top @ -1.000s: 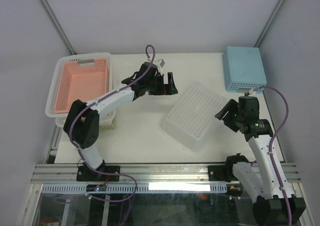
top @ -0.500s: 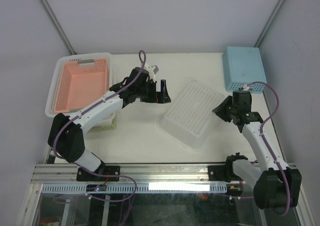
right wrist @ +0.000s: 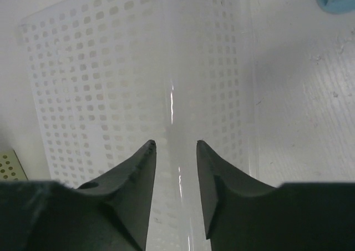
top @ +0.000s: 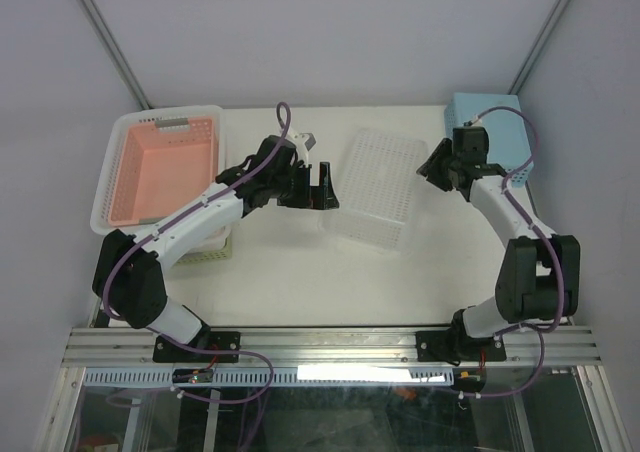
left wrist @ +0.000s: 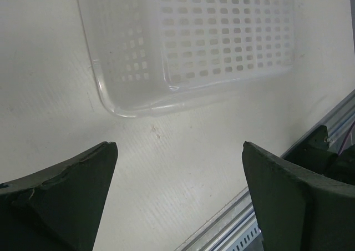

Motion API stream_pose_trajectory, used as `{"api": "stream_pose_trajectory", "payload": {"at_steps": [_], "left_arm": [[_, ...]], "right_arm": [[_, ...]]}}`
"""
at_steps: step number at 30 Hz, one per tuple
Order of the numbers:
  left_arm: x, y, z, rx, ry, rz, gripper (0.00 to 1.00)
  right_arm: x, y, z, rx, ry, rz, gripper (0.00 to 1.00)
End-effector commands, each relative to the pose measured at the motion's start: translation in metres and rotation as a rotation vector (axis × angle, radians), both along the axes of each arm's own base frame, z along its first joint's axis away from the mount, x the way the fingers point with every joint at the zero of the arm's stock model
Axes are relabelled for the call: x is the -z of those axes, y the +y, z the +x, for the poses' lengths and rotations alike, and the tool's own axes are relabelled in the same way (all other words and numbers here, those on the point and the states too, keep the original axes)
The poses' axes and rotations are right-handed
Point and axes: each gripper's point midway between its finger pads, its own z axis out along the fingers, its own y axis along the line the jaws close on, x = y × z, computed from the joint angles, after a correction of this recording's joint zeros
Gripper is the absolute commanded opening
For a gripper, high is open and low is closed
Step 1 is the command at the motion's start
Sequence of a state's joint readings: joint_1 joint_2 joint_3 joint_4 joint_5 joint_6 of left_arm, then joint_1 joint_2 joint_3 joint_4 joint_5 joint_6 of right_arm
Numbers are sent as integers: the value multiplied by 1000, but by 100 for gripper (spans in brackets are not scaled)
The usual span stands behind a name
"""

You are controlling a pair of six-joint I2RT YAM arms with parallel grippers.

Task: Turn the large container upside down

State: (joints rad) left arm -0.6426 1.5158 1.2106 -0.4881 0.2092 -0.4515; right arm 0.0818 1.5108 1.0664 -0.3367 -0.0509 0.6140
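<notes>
The large container (top: 378, 184), a white translucent perforated basket, is upside down and flat at mid table. My right gripper (top: 433, 166) is partly open and empty, at its right side. In the right wrist view an edge of the container shows beyond my partly open fingers, at the right gripper (right wrist: 175, 144), and the perforated walls of the container (right wrist: 94, 79) spread to both sides. My left gripper (top: 325, 185) is open and empty, just left of the container without touching it. In the left wrist view the container (left wrist: 222, 34) lies beyond the open left gripper (left wrist: 178, 145).
A pink basket (top: 160, 167) sits nested in a white basket (top: 104, 194) at the left, with a pale green basket (top: 215, 249) under them. A blue perforated basket (top: 492, 132) lies upside down at the back right. A metal rail (top: 330, 344) runs along the table's front edge.
My right gripper has swung to the far side, and the container has turned and shifted away from the front. The left gripper has barely moved over the last half second.
</notes>
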Motion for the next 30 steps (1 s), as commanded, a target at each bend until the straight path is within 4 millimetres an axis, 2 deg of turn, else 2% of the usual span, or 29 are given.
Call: {"api": "stream_pose_trajectory", "payload": {"at_steps": [1,4,9,12,15,19,22,24,26,30], "left_arm": [[-7,-2,-3,33,-50,2,99],[5,-6,-3,58,-34,25,99],[33,-14,-2,86,11,57,99],[38,-30,-6,147,0,36,99],[40,-51,-3,196,-13,18,99],[39,-79,8,241,-5,-53,99],[25,-101,15,269,-28,-125,99],[14,-112,17,285,-39,-159,99],[1,-117,15,306,-53,-195,99],[-23,-113,9,332,-100,-232,99]], "right_arm": [[-70,-4,-11,-27,-198,-61,45],[-78,-4,-48,-57,-197,-70,50],[-57,13,-121,-152,-118,8,51],[-38,19,-159,-180,-50,43,52],[-23,15,-186,-155,19,51,52],[-22,2,-196,-88,29,15,54],[-29,-10,-195,-32,6,-26,56],[-33,-10,-193,-32,1,-24,56],[-34,-5,-191,-49,12,-6,56],[-34,8,-185,-84,3,50,52]]}}
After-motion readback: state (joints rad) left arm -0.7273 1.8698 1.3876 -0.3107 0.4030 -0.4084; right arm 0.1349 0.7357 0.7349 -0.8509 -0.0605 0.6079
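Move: The upturned translucent large container lies about 14 cm to the left hand's right and 6 cm ahead, its middle some 10 cm lower; the tall container stack stands roughly 35 cm to that hand's left, 5 cm farther out. From the right hand, which is at the container's right long edge, the container's middle is about 12 cm left, 2 cm back and 6 cm down. The blue container is some 14 cm right and 11 cm farther out from the right hand. The left hand, fingers staying wide open, sinks about 7 cm and then sweeps some 10 cm to the right against the large container's left side by its near corner, turning roughly 15 degrees clockwise and lifting a few centimetres again towards the end. Meanwhile the right hand comes free of the container's right edge, rises about 8 cm and draws back some 20 cm towards its own base, sinking again on the way as its fingers open further. ##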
